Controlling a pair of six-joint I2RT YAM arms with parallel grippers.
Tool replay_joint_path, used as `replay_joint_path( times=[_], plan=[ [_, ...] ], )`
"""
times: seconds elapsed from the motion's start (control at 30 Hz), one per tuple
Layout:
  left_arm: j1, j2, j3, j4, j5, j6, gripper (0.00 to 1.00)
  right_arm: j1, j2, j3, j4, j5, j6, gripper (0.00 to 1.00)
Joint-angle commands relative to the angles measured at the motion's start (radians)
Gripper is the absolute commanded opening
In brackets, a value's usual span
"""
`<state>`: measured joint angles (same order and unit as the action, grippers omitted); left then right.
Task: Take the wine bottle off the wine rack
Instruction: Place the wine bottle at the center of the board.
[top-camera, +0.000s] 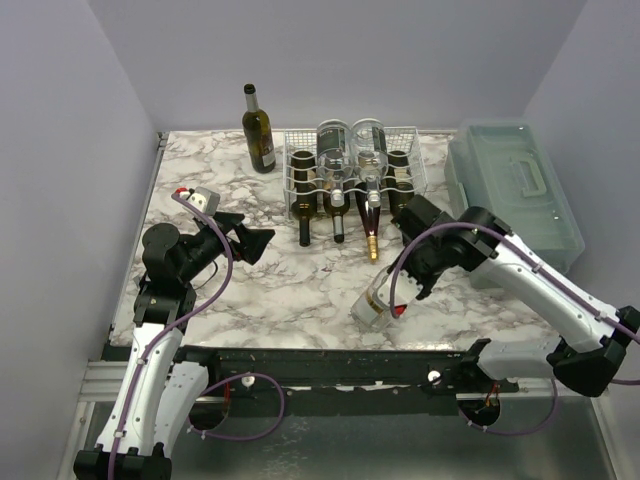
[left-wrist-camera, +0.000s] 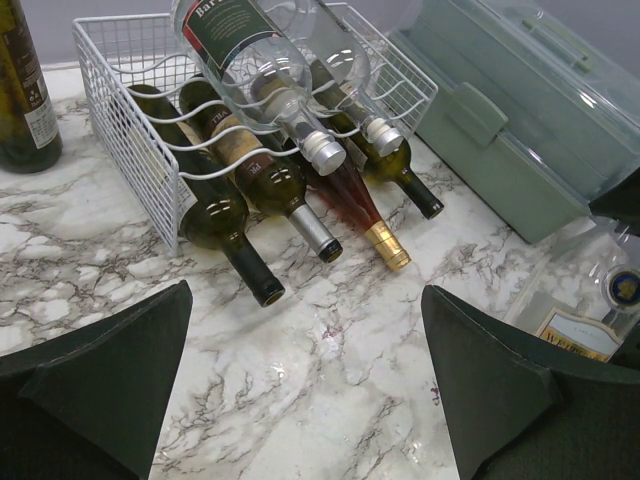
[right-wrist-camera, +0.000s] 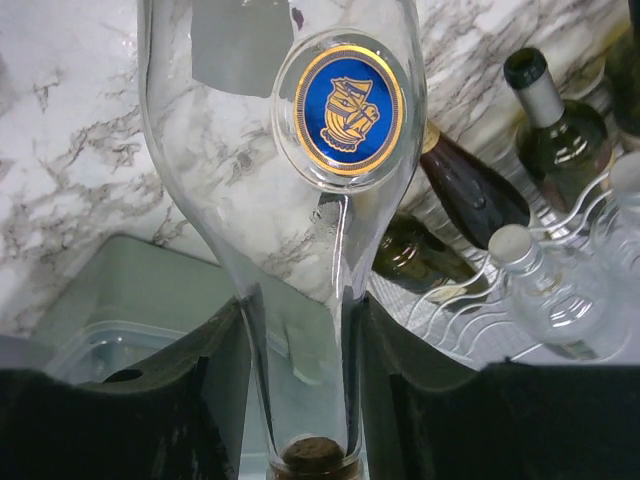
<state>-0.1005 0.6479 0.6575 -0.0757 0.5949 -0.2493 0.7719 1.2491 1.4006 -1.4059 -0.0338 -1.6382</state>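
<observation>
The white wire wine rack (top-camera: 292, 170) (left-wrist-camera: 125, 120) stands at the back of the marble table. Its lower tier holds several dark bottles and two clear ones (top-camera: 340, 150) lie on top. A clear wine bottle (top-camera: 372, 306) (right-wrist-camera: 290, 170) with a blue and gold emblem is out of the rack, tilted over the table's front. My right gripper (top-camera: 408, 278) (right-wrist-camera: 300, 330) is shut on its corked neck. My left gripper (top-camera: 262, 242) (left-wrist-camera: 305, 290) hangs open over bare marble, left of the rack, holding nothing.
A dark green bottle (top-camera: 258, 130) (left-wrist-camera: 25, 90) stands upright left of the rack. A translucent green-grey box with a handle (top-camera: 515, 190) (left-wrist-camera: 530, 120) lies along the right edge. The necks of the racked bottles (top-camera: 372, 240) stick out forward over the table.
</observation>
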Motion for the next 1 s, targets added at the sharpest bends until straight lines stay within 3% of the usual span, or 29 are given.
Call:
replay_joint_path(
  times=[0.0,0.2,0.4,0.57,0.8,0.97],
  plan=[
    [-0.005,-0.005,-0.013,0.022,0.011,0.01,0.99,0.16,-0.004,-0.004,0.096,0.196,0.084,0.0],
    [-0.007,-0.014,-0.013,0.022,0.013,0.009,0.99,0.378,0.08,0.005,0.086,0.429,0.227,0.0],
    [-0.007,-0.018,-0.011,0.022,0.017,0.004,0.99,0.466,0.152,-0.027,0.114,0.638,0.313,0.0],
    [-0.006,-0.022,-0.01,0.022,0.021,0.002,0.99,0.493,0.185,-0.03,0.121,0.686,0.342,0.01],
    [-0.006,-0.023,-0.009,0.022,0.023,0.001,0.99,0.511,0.228,-0.029,0.121,0.699,0.372,0.15],
    [-0.007,-0.021,-0.01,0.022,0.024,0.001,0.99,0.523,0.248,-0.035,0.116,0.704,0.392,0.32]
  ],
)
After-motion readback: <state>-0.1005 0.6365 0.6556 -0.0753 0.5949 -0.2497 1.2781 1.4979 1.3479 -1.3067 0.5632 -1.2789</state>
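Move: The right hand holds the clear bottle by its neck. The open middle of the board lies about 10 cm to this hand's left, some 5 cm ahead and roughly 20 cm below. The gold cap jutting from the rack is about 16 cm ahead and 4 cm left; the green toolbox is around 25 cm ahead and 27 cm right. From the idle left hand the board's middle is about 17 cm right, level fore-and-aft, and some 26 cm below. Keeping its pinch on the clear bottle's neck, the right hand carries it left about 6.5 cm towards the middle of the board, drifting back at first and then part-way forward again, while sinking a couple of centimetres. The wrist tilts some 30 degrees as it goes, fingertips swinging forward and right, which dips the bottle's base down at the back-left. ##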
